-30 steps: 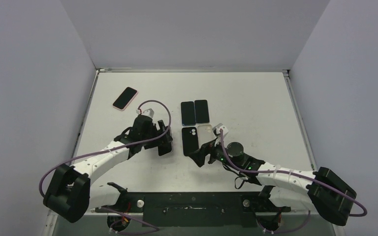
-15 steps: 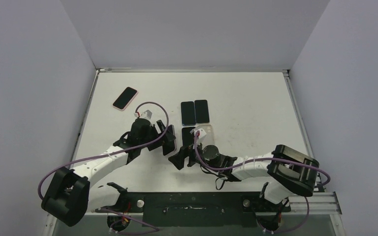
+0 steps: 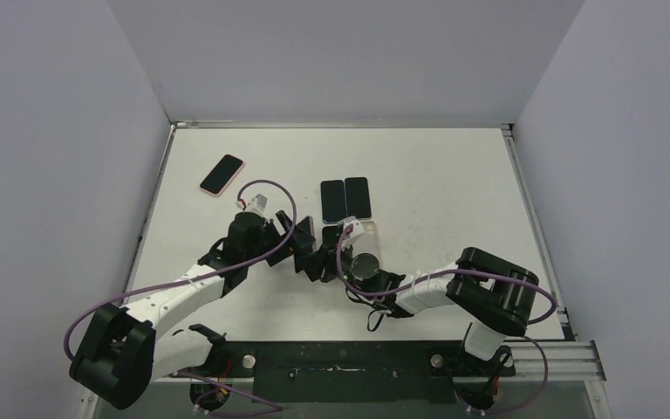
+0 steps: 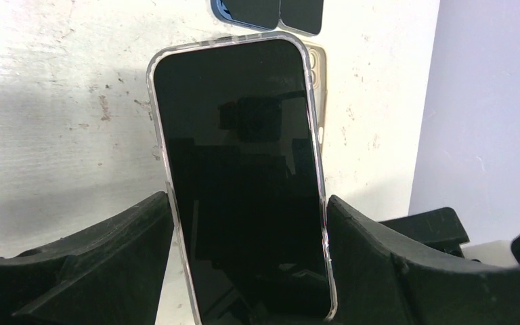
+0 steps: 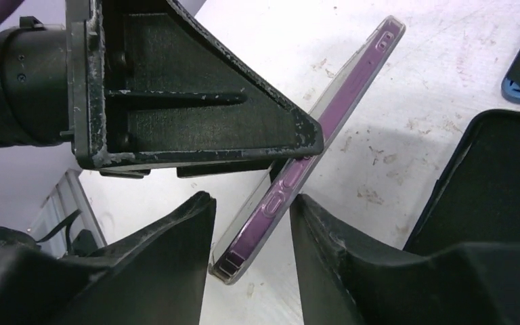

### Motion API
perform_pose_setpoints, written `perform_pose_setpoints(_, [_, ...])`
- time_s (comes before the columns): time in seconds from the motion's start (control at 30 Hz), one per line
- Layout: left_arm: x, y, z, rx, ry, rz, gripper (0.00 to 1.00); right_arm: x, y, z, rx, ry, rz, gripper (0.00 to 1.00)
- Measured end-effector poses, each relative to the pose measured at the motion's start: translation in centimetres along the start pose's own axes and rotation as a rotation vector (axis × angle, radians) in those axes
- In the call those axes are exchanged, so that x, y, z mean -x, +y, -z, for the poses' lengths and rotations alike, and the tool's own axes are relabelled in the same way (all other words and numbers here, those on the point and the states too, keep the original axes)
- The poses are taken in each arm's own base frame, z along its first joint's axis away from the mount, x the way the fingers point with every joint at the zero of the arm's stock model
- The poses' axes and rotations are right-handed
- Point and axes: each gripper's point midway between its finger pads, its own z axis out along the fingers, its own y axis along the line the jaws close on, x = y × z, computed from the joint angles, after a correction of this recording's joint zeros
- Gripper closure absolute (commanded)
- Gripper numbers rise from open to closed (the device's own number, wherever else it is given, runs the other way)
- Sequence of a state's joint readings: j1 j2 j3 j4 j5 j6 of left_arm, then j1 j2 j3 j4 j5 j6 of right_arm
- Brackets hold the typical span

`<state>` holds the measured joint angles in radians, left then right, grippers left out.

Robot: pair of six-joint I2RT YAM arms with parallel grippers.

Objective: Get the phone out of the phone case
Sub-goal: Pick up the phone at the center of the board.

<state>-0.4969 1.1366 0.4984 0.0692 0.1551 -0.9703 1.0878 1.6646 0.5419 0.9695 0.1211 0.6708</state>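
Observation:
The phone [image 4: 240, 169], black screen up, sits inside a clear phone case [image 4: 154, 135]. My left gripper [image 4: 248, 198] is shut on it, one finger pressing each long side, and holds it tilted above the table. In the right wrist view the phone [image 5: 325, 122] shows edge-on with a purple side under the clear case. My right gripper [image 5: 252, 198] straddles its lower end: the right finger touches the case and a gap is left at the left finger [image 5: 169, 257]. From above, both grippers [image 3: 301, 247] [image 3: 324, 262] meet mid-table and hide the phone.
A pink-cased phone [image 3: 222, 175] lies at the back left. Two dark phones [image 3: 332, 201] [image 3: 358, 198] lie side by side in the middle. A black case [image 5: 487, 189] and a clear empty case [image 3: 366, 234] lie just behind the grippers.
The right arm has swung left to the left gripper, and its jaws have narrowed around the phone's lower end. The left gripper has carried the phone slightly right and kept its grip.

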Motion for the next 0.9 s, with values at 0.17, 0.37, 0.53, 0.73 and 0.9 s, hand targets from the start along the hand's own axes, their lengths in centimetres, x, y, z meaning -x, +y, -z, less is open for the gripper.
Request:
perform_pose_setpoints(0.17, [0.2,-0.2,0.2,-0.020,-0.016,0.007,0.68,-0.1,-1.5,-0.1,-0.050,-0.008,-0.003,1.00])
perform_pose_setpoints(0.37, [0.5,-1.7,0.9,-0.080,-0.025,-0.026,0.29,1.4,-1.5,0.9,-0.015,-0.018,-0.010,1.00])
perform_pose_setpoints(0.53, [0.4,-4.0,2.3,-0.167,-0.003,-0.147,0.03,3.4,-2.1,3.3,0.007,0.004,0.024,1.00])
perform_pose_setpoints(0.73, [3.9,-9.7,5.9,-0.319,-0.111,-0.482,0.03,7.3,-4.6,8.2,-0.067,0.035,0.170,1.00])
perform_pose_setpoints(0.9, [4.9,-13.2,8.5,-0.456,-0.164,-0.733,0.03,8.3,-4.0,10.9,-0.051,0.128,0.333,1.00])
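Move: The left hand still grips the cased phone around its middle, which lies about 1 cm ahead of the left hand point. From the right hand, whose open fingers straddle its near end, the phone's middle is roughly 4 cm ahead and 4 cm left, about level. Some 10 cm below, the black case lies 3 cm ahead and 7 cm right, the clear case 4 cm ahead and 16 cm right. Right fingers pinch the cased phone and carry it some 12 cm right, rising; left releases, rising about 15 cm. ##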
